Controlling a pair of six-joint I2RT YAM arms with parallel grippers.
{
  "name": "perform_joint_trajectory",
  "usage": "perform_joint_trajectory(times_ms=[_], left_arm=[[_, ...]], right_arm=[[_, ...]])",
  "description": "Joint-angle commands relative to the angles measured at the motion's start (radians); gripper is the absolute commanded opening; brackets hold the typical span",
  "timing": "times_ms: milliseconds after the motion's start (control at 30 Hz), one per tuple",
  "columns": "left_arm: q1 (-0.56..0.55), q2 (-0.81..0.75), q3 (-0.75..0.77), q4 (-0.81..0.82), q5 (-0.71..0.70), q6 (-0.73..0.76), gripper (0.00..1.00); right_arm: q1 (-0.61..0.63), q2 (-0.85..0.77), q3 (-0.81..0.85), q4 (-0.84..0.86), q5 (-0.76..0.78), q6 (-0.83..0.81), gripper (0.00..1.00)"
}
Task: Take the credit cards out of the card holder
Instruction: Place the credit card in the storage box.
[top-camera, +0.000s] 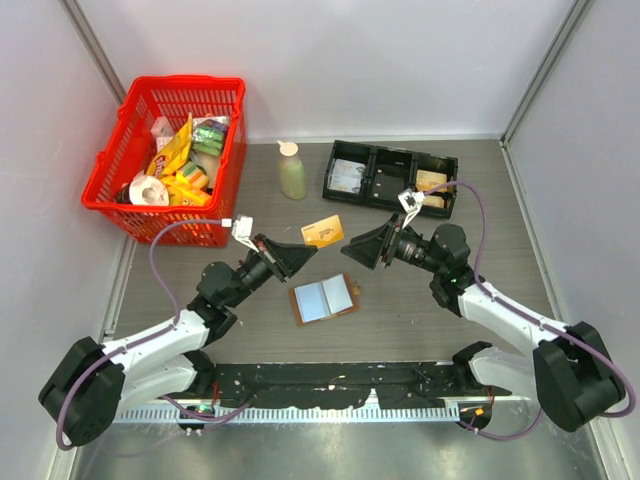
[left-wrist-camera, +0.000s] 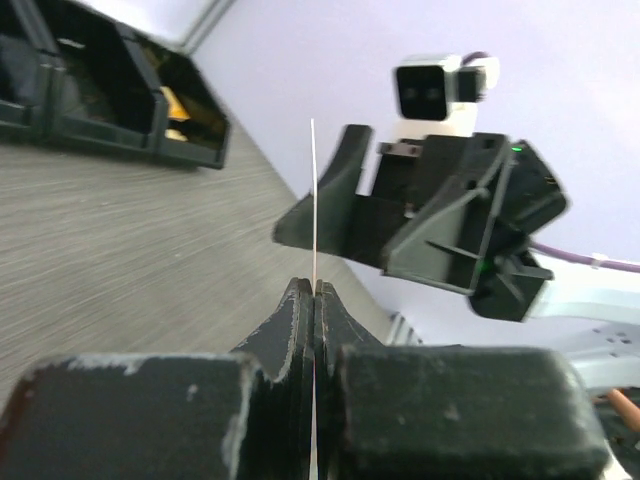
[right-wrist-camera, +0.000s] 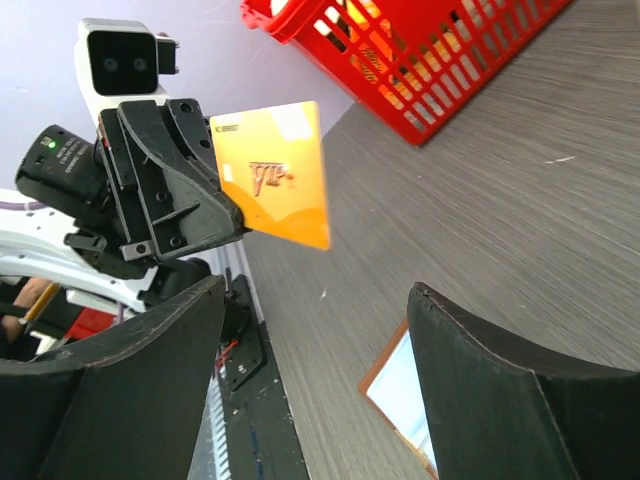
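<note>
The card holder lies open on the table, brown with pale blue inner panels; its corner shows below my right fingers. My left gripper is shut on an orange credit card and holds it above the table. In the left wrist view that card is edge-on, a thin line rising from the shut gripper. My right gripper faces it, open and a little apart. The right wrist view has the card's face beyond the open gripper, which holds nothing.
A black three-compartment tray sits at the back right with tan flat pieces in its right compartment. A red basket of packets stands at the back left. A small bottle stands between them.
</note>
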Motion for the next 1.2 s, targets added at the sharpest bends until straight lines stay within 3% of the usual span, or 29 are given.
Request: perform_joint_trajectory(times_ms=[0, 200, 333, 533, 600, 767, 833, 900, 967, 1033, 1167], left_arm=[[0.005, 0.014, 0.038, 0.161, 0.097, -0.112, 0.0], [0.005, 0.034, 0.061, 0.161, 0.12, -0.136, 0.0], [0.005, 0.045, 0.07, 0.161, 0.129, -0.147, 0.0], [0.005, 0.016, 0.084, 0.066, 0.123, -0.115, 0.0], [0.011, -0.012, 0.085, 0.011, 0.109, -0.101, 0.0], [0.059, -0.147, 0.131, -0.286, 0.034, -0.018, 0.55], [0.079, -0.22, 0.195, -0.532, -0.041, 0.09, 0.75], [0.083, -0.268, 0.315, -0.817, -0.18, 0.216, 0.88], [0.091, -0.285, 0.434, -1.054, -0.307, 0.331, 0.98], [0.106, -0.275, 0.545, -1.228, -0.426, 0.414, 1.0], [0.177, -0.258, 0.651, -1.379, -0.556, 0.516, 1.0]], right_arm=[[-0.011, 0.058, 0.01, 0.322, -0.137, 0.098, 0.76], [-0.011, 0.096, 0.047, 0.358, -0.163, 0.106, 0.68], [-0.011, 0.115, 0.056, 0.399, -0.177, 0.128, 0.47], [-0.02, 0.112, 0.064, 0.385, -0.163, 0.128, 0.01], [-0.028, 0.107, 0.071, 0.346, -0.156, 0.112, 0.01], [-0.065, 0.072, 0.107, 0.153, -0.119, 0.025, 0.01], [-0.088, 0.052, 0.133, 0.044, -0.087, -0.021, 0.01], [-0.111, 0.034, 0.172, -0.108, -0.018, -0.08, 0.01], [-0.132, 0.021, 0.224, -0.301, 0.074, -0.165, 0.01], [-0.158, 0.018, 0.281, -0.447, 0.175, -0.226, 0.01], [-0.223, 0.04, 0.353, -0.583, 0.405, -0.257, 0.01]])
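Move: The left hand already holds the credit card by its near edge, the card's middle lying some 3 cm ahead and 3 cm to the right of that hand. From the open right hand the card is about 6 cm to the left, 3 cm ahead and slightly higher; the open card holder lies 6 cm left, 5 cm back and some 20 cm below, the storage box about 24 cm ahead and 9 cm right, well below. Both hands rise about 3 cm together while the right one eases left over the card's free side and shuts its fingers on it, and only then does the left hand open wide and back off left and upward towards the red basket, about 12 cm leftward, swinging counter-clockwise. With its pinch kept, the right hand carries the card level, about 10 cm forward and 7 cm right towards the storage box, turning clockwise some 25 degrees. ##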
